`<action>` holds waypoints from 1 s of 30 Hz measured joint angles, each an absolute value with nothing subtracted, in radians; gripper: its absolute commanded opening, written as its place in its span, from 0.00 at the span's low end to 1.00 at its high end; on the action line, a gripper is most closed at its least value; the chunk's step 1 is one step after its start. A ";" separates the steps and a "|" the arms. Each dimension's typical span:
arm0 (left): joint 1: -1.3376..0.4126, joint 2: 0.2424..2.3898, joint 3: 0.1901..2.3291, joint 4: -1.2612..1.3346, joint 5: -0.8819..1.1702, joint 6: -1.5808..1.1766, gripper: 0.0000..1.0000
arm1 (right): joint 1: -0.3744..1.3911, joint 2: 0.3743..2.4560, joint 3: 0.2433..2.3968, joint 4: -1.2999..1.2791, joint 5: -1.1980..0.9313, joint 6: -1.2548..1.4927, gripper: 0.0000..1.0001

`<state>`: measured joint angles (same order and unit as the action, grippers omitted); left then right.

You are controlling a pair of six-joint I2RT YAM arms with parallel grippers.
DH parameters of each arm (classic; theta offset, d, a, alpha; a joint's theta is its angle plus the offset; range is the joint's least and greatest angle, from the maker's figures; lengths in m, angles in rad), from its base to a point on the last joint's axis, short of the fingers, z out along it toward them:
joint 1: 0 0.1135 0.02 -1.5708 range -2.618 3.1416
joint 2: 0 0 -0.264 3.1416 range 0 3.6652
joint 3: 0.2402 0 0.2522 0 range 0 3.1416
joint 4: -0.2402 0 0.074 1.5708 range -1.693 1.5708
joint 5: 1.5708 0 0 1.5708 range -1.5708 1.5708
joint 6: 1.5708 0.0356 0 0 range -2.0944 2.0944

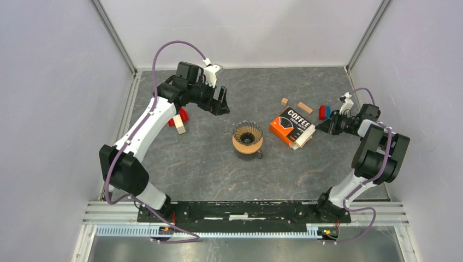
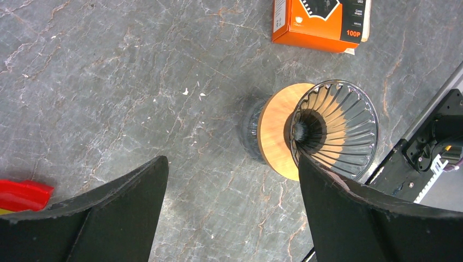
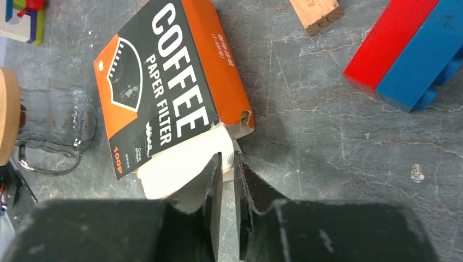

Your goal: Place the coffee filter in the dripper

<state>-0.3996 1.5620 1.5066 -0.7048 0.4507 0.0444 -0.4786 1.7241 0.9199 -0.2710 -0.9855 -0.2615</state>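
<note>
The dripper (image 1: 247, 135), a dark ribbed see-through cone, sits on a tan disc (image 2: 275, 131) over a glass cup at the table's middle. In the left wrist view the dripper (image 2: 336, 128) lies just past my right-hand finger. My left gripper (image 1: 221, 103) (image 2: 232, 161) hovers open and empty, left of and behind it. White coffee filters (image 3: 180, 164) (image 1: 303, 143) stick out of the orange COFFEE box (image 3: 164, 82) (image 1: 289, 124). My right gripper (image 3: 228, 155) (image 1: 322, 126) has its tips at the edge of that filter stack, jaws a narrow slit apart. Whether they pinch paper is unclear.
A red and blue block (image 3: 409, 54) (image 1: 324, 112) and a wooden block (image 3: 316, 11) lie behind the right gripper. Another red block (image 1: 183, 115) (image 2: 24, 195) lies by the left arm. The glass cup (image 3: 54, 123) stands left of the box.
</note>
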 measured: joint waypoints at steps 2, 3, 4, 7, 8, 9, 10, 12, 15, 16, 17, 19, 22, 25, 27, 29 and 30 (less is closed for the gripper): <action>-0.400 1.562 1.507 -0.705 0.451 0.044 0.95 | -0.478 1.724 0.920 -0.270 -0.986 -0.258 0.34; -0.400 1.562 1.507 -0.705 0.451 0.044 0.95 | -0.478 1.724 0.919 -0.269 -0.986 -0.257 0.37; -0.400 1.562 1.507 -0.705 0.451 0.044 0.95 | -0.478 1.723 0.918 -0.269 -0.984 -0.260 0.41; -0.400 1.562 1.507 -0.705 0.451 0.044 0.95 | -0.476 1.711 0.909 -0.272 -0.968 -0.280 0.43; -0.400 1.562 1.507 -0.705 0.451 0.044 0.95 | -0.477 1.700 0.902 -0.272 -0.962 -0.287 0.43; -0.400 1.562 1.507 -0.705 0.451 0.044 0.95 | -0.477 1.687 0.892 -0.274 -0.957 -0.294 0.43; -0.400 1.562 1.507 -0.705 0.451 0.044 0.95 | -0.477 1.673 0.883 -0.278 -0.953 -0.301 0.44; -0.400 1.562 1.507 -0.705 0.451 0.044 0.95 | -0.477 1.638 0.863 -0.292 -0.948 -0.315 0.44; -0.400 1.562 1.507 -0.705 0.451 0.044 0.95 | -0.477 1.604 0.846 -0.309 -0.949 -0.334 0.44; -0.400 1.562 1.507 -0.705 0.451 0.044 0.95 | -0.477 1.596 0.837 -0.313 -0.950 -0.340 0.44; -0.400 1.562 1.507 -0.706 0.451 0.044 0.95 | -0.477 1.591 0.828 -0.320 -0.950 -0.347 0.44; -0.400 1.562 1.507 -0.706 0.451 0.044 0.95 | -0.477 1.588 0.807 -0.337 -0.956 -0.363 0.45; -0.400 1.562 1.507 -0.708 0.451 0.044 0.95 | -0.473 1.588 0.772 -0.373 -0.966 -0.387 0.45; -0.400 1.562 1.507 -0.708 0.451 0.044 0.95 | -0.468 1.595 0.755 -0.406 -0.983 -0.407 0.45; -0.400 1.562 1.507 -0.709 0.451 0.044 0.95 | -0.465 1.604 0.754 -0.421 -0.996 -0.417 0.45; -0.400 1.563 1.507 -0.709 0.451 0.044 0.95 | -0.463 1.605 0.754 -0.433 -1.005 -0.422 0.45; -0.400 1.563 1.507 -0.709 0.451 0.044 0.95 | -0.463 1.605 0.754 -0.436 -1.012 -0.425 0.45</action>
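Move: The paper filters sticking out of the box have their middle about 6 cm to the right hand's left, 4 cm back and 2 cm below, with their near corner right at its fingertips. The filter box lies some 12 cm left and 1 cm ahead; the red-blue block is 7 cm ahead and 3 cm right, the wooden block 10 cm ahead and 6 cm left. From the left hand, the filters are about 37 cm right, 13 cm back and 19 cm below. Open the right gripper from nearly shut to not quite half to let go of the filters' corner. Then draw it back about 6.5 cm and some 4 cm left, round the exposed edge of the filters towards its middle. Rise slightly first, then sink to finish roughly 1.5 cm lower, fingers still open and just short of the paper. ##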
